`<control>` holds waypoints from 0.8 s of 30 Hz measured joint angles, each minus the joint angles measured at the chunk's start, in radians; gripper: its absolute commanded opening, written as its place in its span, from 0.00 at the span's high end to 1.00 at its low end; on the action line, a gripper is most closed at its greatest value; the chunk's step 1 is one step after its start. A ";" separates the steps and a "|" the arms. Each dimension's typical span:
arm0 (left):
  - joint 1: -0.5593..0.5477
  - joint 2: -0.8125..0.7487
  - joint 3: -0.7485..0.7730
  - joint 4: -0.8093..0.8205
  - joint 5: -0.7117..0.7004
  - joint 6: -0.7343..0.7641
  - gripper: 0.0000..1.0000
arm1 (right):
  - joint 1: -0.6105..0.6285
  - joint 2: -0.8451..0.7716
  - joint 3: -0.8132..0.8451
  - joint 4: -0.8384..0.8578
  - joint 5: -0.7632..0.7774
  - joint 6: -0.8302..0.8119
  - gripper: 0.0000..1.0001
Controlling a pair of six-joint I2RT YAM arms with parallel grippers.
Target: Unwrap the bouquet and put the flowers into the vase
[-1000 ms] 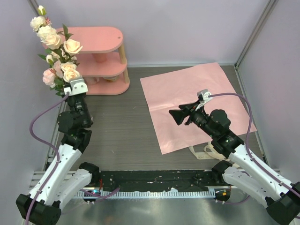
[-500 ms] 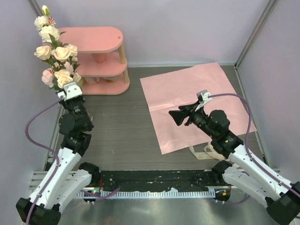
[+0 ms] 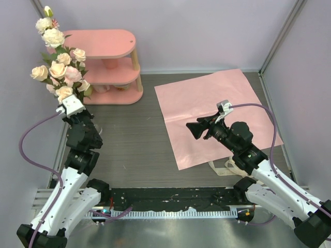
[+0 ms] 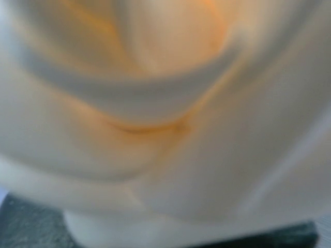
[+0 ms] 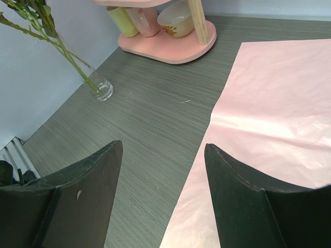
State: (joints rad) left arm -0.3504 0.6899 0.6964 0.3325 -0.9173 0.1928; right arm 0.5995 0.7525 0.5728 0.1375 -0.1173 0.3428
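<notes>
The flowers (image 3: 58,64), cream and pale pink roses on green stems, rise at the far left against the wall. My left gripper (image 3: 70,102) is under them, its fingers hidden by its wrist camera and the blooms, shut on the stems. One blurred cream rose (image 4: 165,113) fills the left wrist view. In the right wrist view the vase (image 5: 103,90), a small clear glass, stands on the table with green stems (image 5: 62,49) leaning out of it to the left. My right gripper (image 3: 192,127) (image 5: 163,147) hangs open and empty over the left edge of the pink wrapping paper (image 3: 217,111) (image 5: 274,103).
A pink three-tier shelf (image 3: 111,44) (image 5: 165,49) stands at the back left, with a yellow-green cup (image 5: 121,20), a pink cup (image 5: 145,21) and a bowl (image 5: 176,20) on its lower level. A cream ribbon (image 3: 222,166) lies by the paper's near edge. Walls enclose the table.
My left gripper has come down and a little nearer, carrying the flowers with it. The right arm has not moved.
</notes>
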 measured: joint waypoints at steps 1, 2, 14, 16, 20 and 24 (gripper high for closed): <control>0.000 -0.002 0.000 -0.011 -0.007 -0.013 1.00 | 0.000 0.000 0.000 0.001 0.000 0.000 0.30; 0.000 -0.004 0.000 -0.018 -0.015 -0.028 1.00 | 0.000 0.000 -0.001 0.002 0.000 0.001 0.30; 0.000 0.024 0.010 -0.225 -0.095 -0.258 1.00 | 0.000 -0.003 -0.018 0.012 0.000 0.004 0.30; 0.000 0.028 0.010 -0.253 -0.105 -0.292 1.00 | 0.000 -0.003 -0.018 0.012 0.000 0.004 0.30; 0.000 0.028 0.010 -0.283 -0.121 -0.345 1.00 | 0.000 -0.002 -0.018 0.012 0.000 0.004 0.30; 0.000 0.032 0.010 -0.320 -0.139 -0.375 1.00 | 0.000 -0.002 -0.018 0.012 0.000 0.004 0.30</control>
State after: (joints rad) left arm -0.3500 0.7223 0.7059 0.0124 -1.0561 -0.1825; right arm 0.5995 0.7502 0.5549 0.1493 -0.1173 0.3466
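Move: The left hand, already closed on the bouquet stems with their ends inside the vase, has the middle of the glass vase about 24 cm below it, some 6 cm ahead and 2 cm to its right. The pink shelf stands some 25 cm ahead of this hand and 4 cm to its right, its middle about 17 cm lower. From the idle right hand, the vase lies roughly 35 cm to the left, 10 cm ahead and 14 cm below. Downwards, almost straight, the left hand sinks about 6 cm towards the vase, keeping its closed grip on the stems just under the flower heads. As it goes down, the wrist rolls its left side lower by some 10 degrees, tips slightly forward and turns a little counter-clockwise. ##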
